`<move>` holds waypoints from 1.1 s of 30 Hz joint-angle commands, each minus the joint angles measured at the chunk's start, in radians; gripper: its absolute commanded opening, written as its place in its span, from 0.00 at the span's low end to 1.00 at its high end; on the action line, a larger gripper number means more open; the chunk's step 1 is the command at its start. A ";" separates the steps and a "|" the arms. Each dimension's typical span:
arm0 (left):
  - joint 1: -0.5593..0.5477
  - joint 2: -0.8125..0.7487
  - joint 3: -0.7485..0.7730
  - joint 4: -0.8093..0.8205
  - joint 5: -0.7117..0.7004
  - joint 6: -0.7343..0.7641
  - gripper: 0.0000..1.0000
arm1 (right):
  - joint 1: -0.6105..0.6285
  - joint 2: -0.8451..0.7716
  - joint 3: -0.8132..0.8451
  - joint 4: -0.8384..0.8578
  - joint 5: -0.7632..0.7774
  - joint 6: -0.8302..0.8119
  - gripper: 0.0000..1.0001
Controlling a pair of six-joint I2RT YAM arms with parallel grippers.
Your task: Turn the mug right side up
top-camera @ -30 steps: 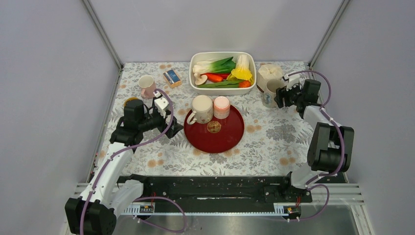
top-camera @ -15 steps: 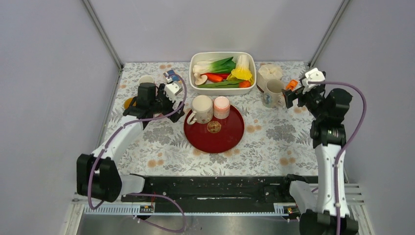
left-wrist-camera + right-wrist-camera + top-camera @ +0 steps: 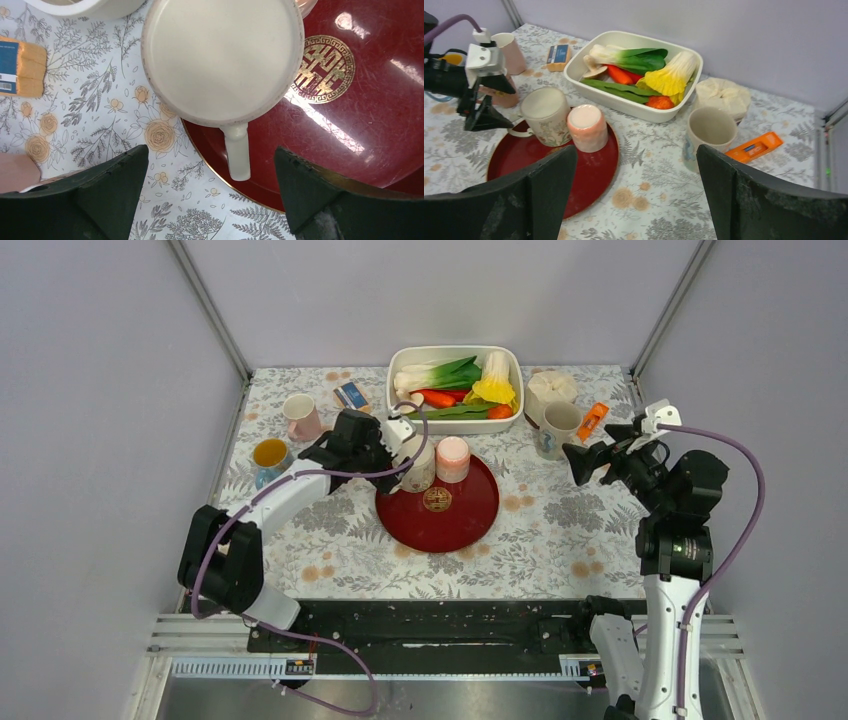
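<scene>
A cream floral mug [image 3: 416, 466] stands upside down on the left part of the red tray [image 3: 470, 515], its flat base up and its handle [image 3: 237, 152] reaching out over the tray's rim. My left gripper [image 3: 398, 452] hovers just left of it, open, and the handle points into the gap between its fingers [image 3: 212, 195] without touching either. In the right wrist view the mug [image 3: 546, 115] sits beside an upturned pink cup [image 3: 586, 127]. My right gripper [image 3: 580, 462] hangs open and raised over the right side, holding nothing.
An upright cream mug [image 3: 558, 428] stands at the right near an orange bar [image 3: 592, 421] and a white cloth bag [image 3: 552, 387]. A white dish of vegetables [image 3: 455, 388] sits behind the tray. On the left are a pink mug [image 3: 300, 417], a blue mug [image 3: 270, 456] and a small box [image 3: 351, 398].
My left gripper has swung right, from beside the pink mug to the upside-down mug's handle. My right gripper has opened, let go of the upright cream mug and drawn back.
</scene>
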 commanded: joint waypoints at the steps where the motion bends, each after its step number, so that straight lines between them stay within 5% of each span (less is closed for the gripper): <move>1: -0.018 0.043 0.054 0.022 -0.083 -0.015 0.99 | -0.003 -0.015 -0.049 0.014 -0.060 0.090 0.99; 7: -0.031 0.089 0.071 0.013 -0.081 -0.023 0.91 | -0.001 0.017 -0.105 0.029 -0.064 0.117 0.99; 24: -0.035 0.164 0.140 -0.073 -0.009 -0.048 0.42 | 0.019 0.167 0.006 -0.251 0.074 -0.039 0.99; 33: -0.035 0.123 0.204 -0.143 0.015 -0.026 0.00 | 0.118 0.235 0.114 -0.452 0.225 -0.197 0.99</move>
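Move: The upside-down cream mug's middle lies about 4 cm ahead of the left hand, 6 cm to its right and 4 cm lower, its handle reaching back towards the fingers. The pink mug stands roughly 9 cm to the right of the cream mug and 1 cm farther out. The tray's middle is level with the hand, some 11 cm right and 8 cm down. From the right hand, the cream mug is about 17 cm ahead, 28 cm left and 27 cm below. Left hand sinks about 4 cm and pinches the cream mug's handle; right hand drops 11 cm, tipping downward. ##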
